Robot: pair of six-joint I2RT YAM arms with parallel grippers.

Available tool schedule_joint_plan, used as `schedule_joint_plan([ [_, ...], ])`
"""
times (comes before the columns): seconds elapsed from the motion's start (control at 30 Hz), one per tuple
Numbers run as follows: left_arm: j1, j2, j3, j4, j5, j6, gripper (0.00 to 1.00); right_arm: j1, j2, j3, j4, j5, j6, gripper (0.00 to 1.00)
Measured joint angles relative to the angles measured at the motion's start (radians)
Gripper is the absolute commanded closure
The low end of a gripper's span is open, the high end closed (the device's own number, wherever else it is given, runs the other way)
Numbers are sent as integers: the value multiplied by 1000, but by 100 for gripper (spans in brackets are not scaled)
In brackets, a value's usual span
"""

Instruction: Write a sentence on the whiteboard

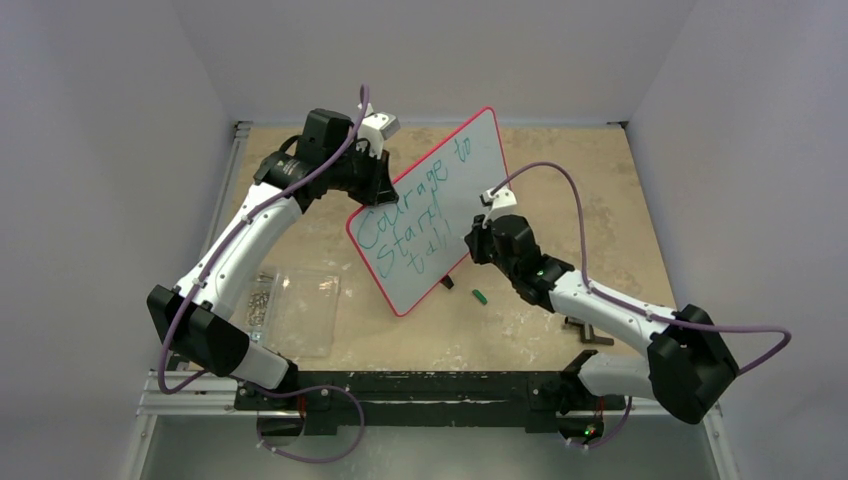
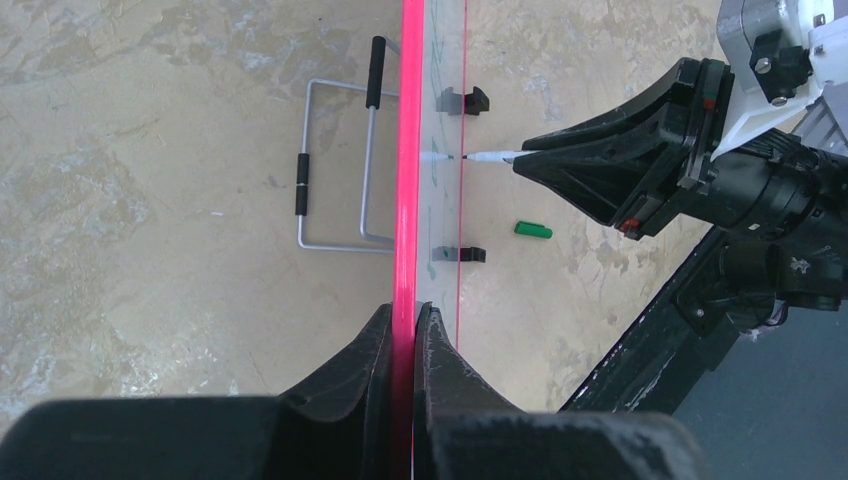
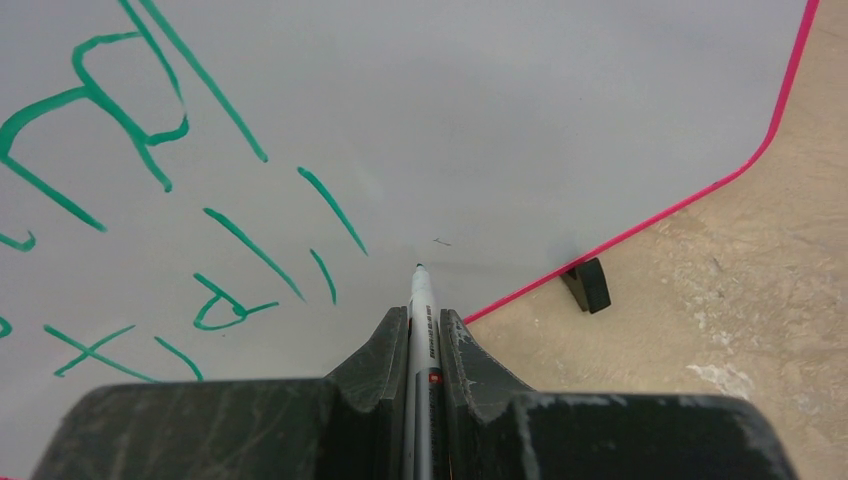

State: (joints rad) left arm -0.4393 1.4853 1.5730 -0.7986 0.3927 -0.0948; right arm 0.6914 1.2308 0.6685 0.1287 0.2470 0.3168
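Note:
The whiteboard, white with a red-pink rim, stands tilted on small black feet in the middle of the table. The sentence in teal-green marker reads "Courage to start", with a few more strokes below it. My left gripper is shut on the board's red rim at its upper left edge. My right gripper is shut on a grey marker. The marker's tip points at the bare lower right part of the board, at or just off the surface.
A green marker cap lies on the table in front of the board. A clear plastic box with small screws beside it sits front left. A wire stand lies behind the board. A dark bracket lies front right.

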Motion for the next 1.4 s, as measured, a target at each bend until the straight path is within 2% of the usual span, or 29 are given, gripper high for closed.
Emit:
schedule_joint_plan([
  [1.03, 0, -1, 0, 0, -2, 0, 100, -24, 12, 36, 23, -14, 0, 100],
  [1.4, 0, -1, 0, 0, -2, 0, 100, -25, -198, 27, 67, -28, 0, 100],
])
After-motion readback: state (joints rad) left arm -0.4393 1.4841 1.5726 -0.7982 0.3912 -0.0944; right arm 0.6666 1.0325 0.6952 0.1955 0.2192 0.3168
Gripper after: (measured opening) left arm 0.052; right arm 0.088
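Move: The blank patch of whiteboard just right of the last green strokes, near the bottom edge, lies about 5 cm ahead of the marker-holding right hand, 3 cm left and 3 cm lower. The last strokes are about 4 cm ahead, 6 cm left and 2 cm below; the near clip is about 3 cm back, 5 cm left and 12 cm below. From the left hand, the patch lies roughly 3 cm back, 16 cm right and 13 cm down. The blank patch beside the last strokes is met by the marker: the right hand eases it about 1.5 cm forward and up, edging in towards the board, and lingers almost still. It then rises quickly, some 8 cm, drawing slightly back from the board while the fingers tip up about 15 degrees, still gripping the marker. The left hand keeps the board's upper edge pinched. ##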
